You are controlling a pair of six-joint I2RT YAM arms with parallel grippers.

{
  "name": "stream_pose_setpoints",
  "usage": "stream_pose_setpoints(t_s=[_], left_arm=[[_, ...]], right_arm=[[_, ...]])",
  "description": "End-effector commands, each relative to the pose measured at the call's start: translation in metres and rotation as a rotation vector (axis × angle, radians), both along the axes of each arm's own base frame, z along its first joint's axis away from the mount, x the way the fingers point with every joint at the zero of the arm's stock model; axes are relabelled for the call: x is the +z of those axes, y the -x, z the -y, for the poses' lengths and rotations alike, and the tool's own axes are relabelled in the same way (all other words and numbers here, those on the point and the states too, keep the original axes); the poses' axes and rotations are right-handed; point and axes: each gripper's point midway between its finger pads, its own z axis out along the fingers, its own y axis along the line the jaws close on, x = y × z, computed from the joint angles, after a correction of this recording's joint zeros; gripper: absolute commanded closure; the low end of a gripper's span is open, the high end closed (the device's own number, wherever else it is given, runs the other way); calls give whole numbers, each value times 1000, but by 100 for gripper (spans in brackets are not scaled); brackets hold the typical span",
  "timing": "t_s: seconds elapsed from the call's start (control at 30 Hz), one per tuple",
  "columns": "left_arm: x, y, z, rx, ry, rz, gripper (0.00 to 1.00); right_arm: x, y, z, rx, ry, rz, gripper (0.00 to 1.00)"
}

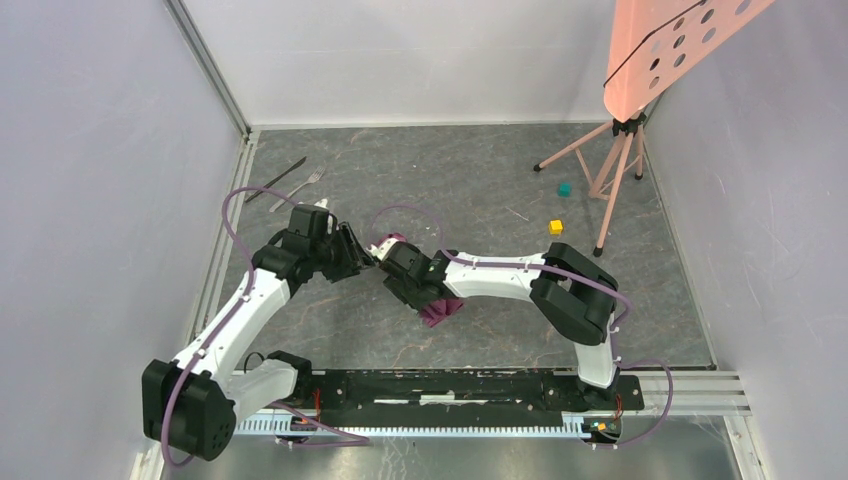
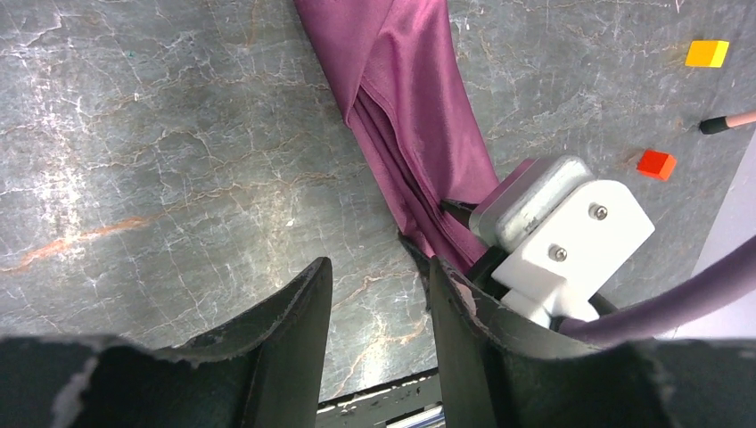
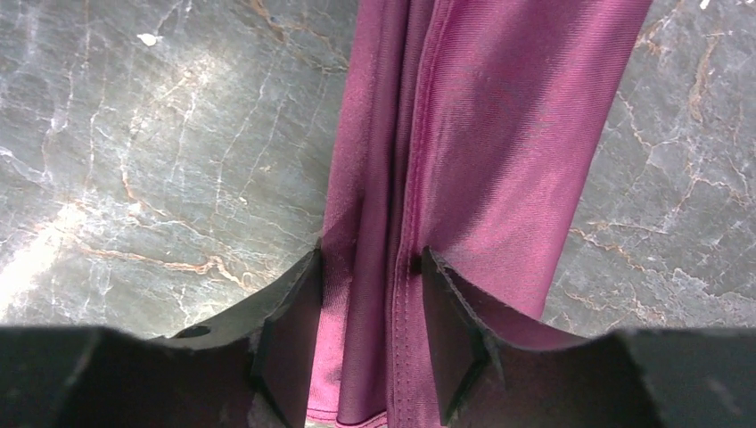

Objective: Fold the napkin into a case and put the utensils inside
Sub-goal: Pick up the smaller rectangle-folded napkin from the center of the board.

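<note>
The plum-purple napkin [image 3: 481, 134] is bunched into a long narrow strip of folds. My right gripper [image 3: 370, 267] is closing on the napkin near one end, with a stitched hem between its fingers. In the top view the right gripper [image 1: 388, 250] is at the table's middle, and the napkin [image 1: 441, 311] shows under its wrist. My left gripper [image 2: 379, 285] is open and empty, right beside the right gripper's white body [image 2: 571, 232] and the napkin [image 2: 401, 89]. In the top view the left gripper [image 1: 358, 255] faces the right one. The silver fork [image 1: 301, 187] and dark knife [image 1: 277, 180] lie far left.
A yellow cube [image 1: 555, 227] and a teal cube [image 1: 564, 188] lie at the back right near a pink tripod [image 1: 610, 170]. The left wrist view shows a yellow cube [image 2: 707, 53] and an orange-red cube [image 2: 656, 164]. Walls close the left and back sides.
</note>
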Motion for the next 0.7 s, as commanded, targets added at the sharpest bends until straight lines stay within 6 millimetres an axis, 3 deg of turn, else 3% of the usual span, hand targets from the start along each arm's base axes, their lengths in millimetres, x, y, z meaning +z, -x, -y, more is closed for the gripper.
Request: stream_pose_setpoints(t_s=[0.0,0.17,0.33,0.47,0.67], left_arm=[[9,2,-3,-8,-7,39,48],[10,4,-5,-3,-15,41,48],[14,8,-11,14,-31,55,48],[26,11,-18,33,-49,81,48],[49,20,-31,70,-75,133,47]], right_arm=[[-7,-4,-1,-38,7,16,54],[-2,-6,-3,-39,9,44,73],[24,-7,-22,-26,-82,49,100],[55,4,-50,-6,-251,-6,100],[106,48,-90,47,-664,-263,100]])
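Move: Straddling the smaller rectangle-folded napkin low over the board, the right hand has the napkin's middle about 3 cm ahead, 1 cm to its right and 1 cm below. The yellow cube is some 15 cm ahead and 29 cm right, the red cube about 6 cm ahead and 27 cm right, the fork roughly 25 cm ahead and 27 cm left. From the left hand, the napkin's middle lies about 9 cm right, 2 cm back and 12 cm below. Closing its half-open fingers almost in place, the right hand pinches the napkin strip across its layers, nearer the base-side end than the far one. Then it carries the grip left about 5 cm while rising some 3 cm and easing slightly back, its left side rolling up about 15 degrees. The left hand, fingers still open, backs off a couple of centimetres up, left and back. ##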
